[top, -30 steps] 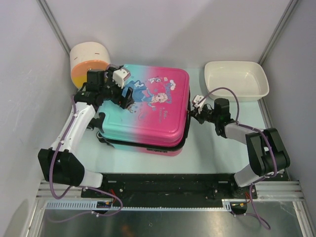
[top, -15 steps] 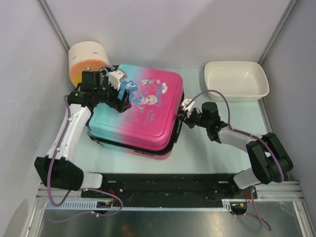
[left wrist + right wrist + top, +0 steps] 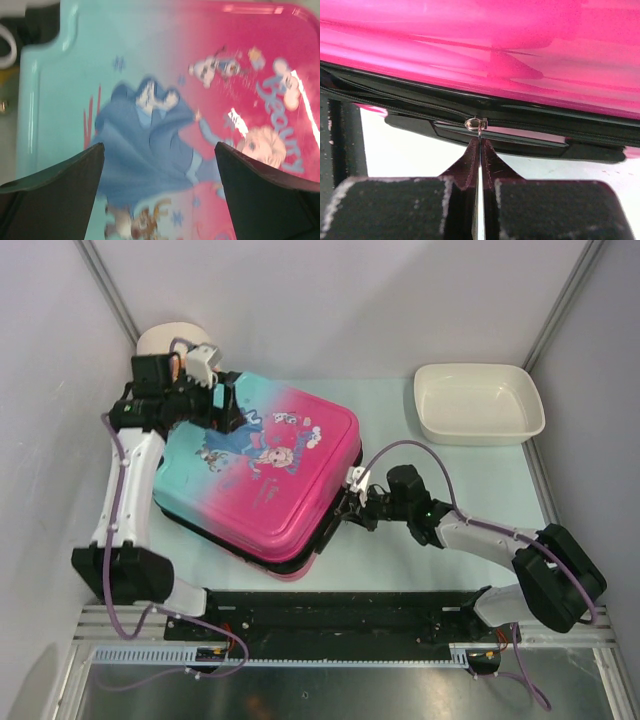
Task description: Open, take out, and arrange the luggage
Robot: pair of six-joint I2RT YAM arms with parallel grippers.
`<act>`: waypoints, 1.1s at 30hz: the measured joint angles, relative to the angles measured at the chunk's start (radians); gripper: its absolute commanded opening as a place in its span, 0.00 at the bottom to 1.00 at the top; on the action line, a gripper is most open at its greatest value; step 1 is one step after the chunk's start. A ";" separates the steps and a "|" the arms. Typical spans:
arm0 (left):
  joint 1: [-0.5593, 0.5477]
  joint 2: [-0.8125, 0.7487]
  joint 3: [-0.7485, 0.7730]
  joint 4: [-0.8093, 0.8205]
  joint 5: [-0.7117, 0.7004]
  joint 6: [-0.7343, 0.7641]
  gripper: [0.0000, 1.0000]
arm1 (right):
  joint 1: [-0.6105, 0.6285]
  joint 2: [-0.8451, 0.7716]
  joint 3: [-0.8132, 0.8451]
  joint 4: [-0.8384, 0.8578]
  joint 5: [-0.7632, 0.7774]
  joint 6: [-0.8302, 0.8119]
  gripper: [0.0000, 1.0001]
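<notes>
The luggage, a pink-to-teal suitcase with a cartoon print, lies flat and skewed on the table with its teal end at the back left. My left gripper hovers open over that teal end. In the left wrist view its fingers stand wide apart over the printed lid, and the left gripper has nothing between them. My right gripper is at the pink side edge. In the right wrist view the right gripper is shut on the metal zip pull of the black zip.
A white basin stands at the back right. A cream-and-orange rounded box sits in the back left corner, just behind the left wrist. Grey walls close in both sides, and a black rail runs along the near edge.
The luggage has swung clockwise and slid left and nearer. My right gripper has moved left and forward along its pink edge, still shut. My left gripper has shifted left and back.
</notes>
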 measured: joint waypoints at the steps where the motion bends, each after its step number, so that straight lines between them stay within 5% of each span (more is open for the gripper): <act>1: -0.018 0.046 0.056 -0.001 -0.005 0.000 0.95 | -0.013 0.000 0.000 -0.004 -0.003 -0.005 0.00; 11: -0.330 0.469 0.515 0.077 -0.262 0.002 1.00 | -0.113 0.033 0.000 0.057 0.034 -0.070 0.00; 18: -0.485 0.748 0.736 0.180 -0.652 0.018 1.00 | -0.168 0.076 -0.001 0.158 0.127 -0.082 0.00; 25: -0.577 0.855 0.739 0.274 -0.891 0.076 1.00 | -0.214 0.113 -0.001 0.229 0.135 -0.096 0.00; 33: -0.617 0.757 0.508 0.481 -0.917 0.088 0.99 | -0.305 0.206 0.027 0.344 0.095 -0.137 0.00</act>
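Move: Pinched at the right hand's fingertips is the luggage's zipper pull; the far right corner it is being taken to lies about 19 cm ahead and 4 cm right, nearly level. The black side handle sits some 2 cm left and 7 cm below. From the left hand, empty above the lid, that corner is roughly 8 cm ahead, 27 cm right and 15 cm down, the luggage's middle about 4 cm back, 6 cm right and 18 cm below. Drawing the pinched zipper pull along the luggage's right side, the right hand goes forward and to the right some 16 cm at even height towards the far right corner, turning clockwise about 20 degrees. The open left hand swings some 27 cm forward and right over the lid to the far edge, rising slightly, then sinking about 8 cm while its wrist rolls left side up. ##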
